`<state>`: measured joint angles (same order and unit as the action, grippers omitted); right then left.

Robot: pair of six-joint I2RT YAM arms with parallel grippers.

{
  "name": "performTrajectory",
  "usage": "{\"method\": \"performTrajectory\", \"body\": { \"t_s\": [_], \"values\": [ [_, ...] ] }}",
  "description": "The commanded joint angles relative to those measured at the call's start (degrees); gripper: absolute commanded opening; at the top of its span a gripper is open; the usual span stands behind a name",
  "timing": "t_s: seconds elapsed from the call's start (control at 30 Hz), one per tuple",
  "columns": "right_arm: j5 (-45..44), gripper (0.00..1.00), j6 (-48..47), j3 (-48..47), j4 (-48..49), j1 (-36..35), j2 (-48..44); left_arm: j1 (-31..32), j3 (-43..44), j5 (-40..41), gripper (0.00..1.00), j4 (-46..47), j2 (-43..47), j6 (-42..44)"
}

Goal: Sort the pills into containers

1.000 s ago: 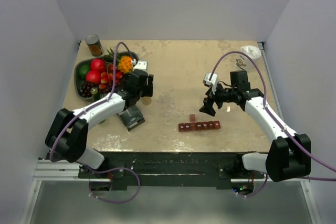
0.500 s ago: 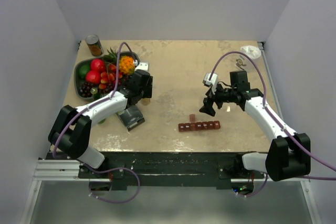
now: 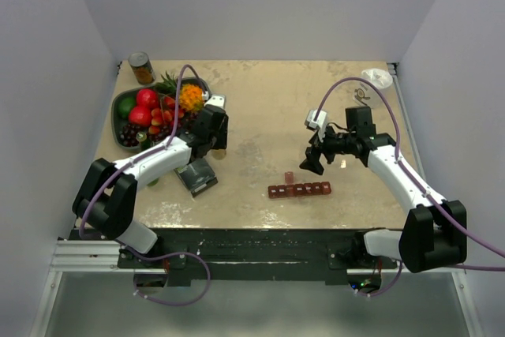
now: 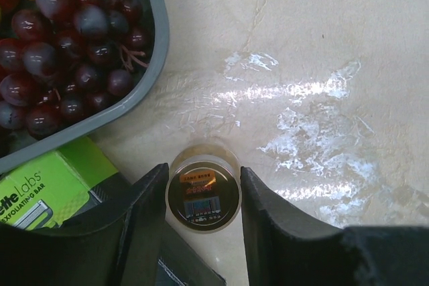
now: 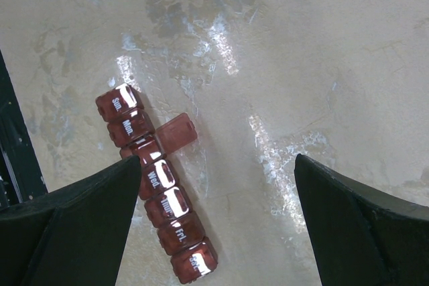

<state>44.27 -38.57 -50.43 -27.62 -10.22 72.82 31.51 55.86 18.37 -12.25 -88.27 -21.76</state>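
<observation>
A small clear pill bottle point(image 4: 203, 195) stands upright on the table beside the fruit bowl, seen from above by its round labelled top. The pills show only as a tan tint through its wall. My left gripper point(image 4: 203, 167) is shut on it, one dark finger against each side. In the top view my left gripper point(image 3: 215, 144) partly hides the bottle. The containers point(image 5: 157, 185), a red-brown strip of day-marked compartments point(image 3: 299, 189), lie near the front middle with one lid point(image 5: 175, 132) flipped open. My right gripper point(image 5: 218, 160) hovers wide open above the strip point(image 3: 310, 162).
A grey-green bowl point(image 3: 118, 108) of fruit sits at the back left, its rim point(image 4: 151, 65) and dark grapes point(image 4: 60, 45) close to the bottle. A green box point(image 4: 47, 185) lies by my left finger. A metal can point(image 3: 141, 68) stands behind the bowl.
My left gripper's jaws have narrowed from wide open onto the bottle, and the left wrist came down slightly. The right arm has not moved.
</observation>
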Motion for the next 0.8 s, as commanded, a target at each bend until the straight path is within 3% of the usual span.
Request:
{"method": "performTrajectory", "body": {
  "t_s": [0.0, 0.07, 0.23, 0.4, 0.53, 0.77],
  "values": [
    [0.64, 0.99, -0.19, 0.07, 0.81, 0.02, 0.4, -0.22, 2.15, -6.21, 0.03, -1.37, 1.25, 1.8],
    [1.95, 0.99, -0.98, 0.68, 0.9, -0.06, 0.48, -0.22, 2.15, -10.79, 0.0, -1.11, 3.44, 3.73],
    [5.21, 0.99, -7.39, 2.09, 0.37, -2.26, -0.39, -0.22, -0.57, -30.74, 0.0, 6.16, 8.63, 4.36],
    [2.75, 0.99, -9.25, 2.01, 5.11, -9.46, -3.2, -0.13, -3.91, -43.56, 0.0, 15.67, 10.84, -1.87],
    [4.07, 0.99, -1.53, -2.9, 10.38, -10.26, -2.07, 1.62, -5.4, -46.32, 0.0, 23.31, 10.66, -7.32],
    [6.17, 0.99, 12.1, -3.71, 17.33, -11.31, 1.27, 5.84, -5.67, -43.33, 0.0, 29.73, 9.61, -11.99]
  ]
}}
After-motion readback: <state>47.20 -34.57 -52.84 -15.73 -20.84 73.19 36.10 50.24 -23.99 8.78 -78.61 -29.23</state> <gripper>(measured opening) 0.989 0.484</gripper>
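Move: The left fingers are already shut on the cap of the pill bottle, which stands on the table; the right gripper, its meeting place, hangs open about 27 cm to the right, 9 cm back and 4 cm higher. From the left hand, the pill organizer is 13 cm back, 24 cm right; the green-black box 5 cm back, 9 cm left; the fruit basket 12 cm ahead, 18 cm left. The right hand has the bottle 27 cm left, 9 cm ahead and 8 cm below, the organizer 3 cm back, 3 cm left. Keeping its pinch on the cap, the left hand lifts the bottle off the table and carries it some 14 cm right, 10 cm up and 8 cm back, towards the right gripper, turning clockwise and rolling about 35 degrees so the base swings out to the right. The right hand, fingers wide open, starts slightly later: left and a little back, down a touch, then up and forward again, ending about 7 cm left and 4 cm higher, close to the bottle. ##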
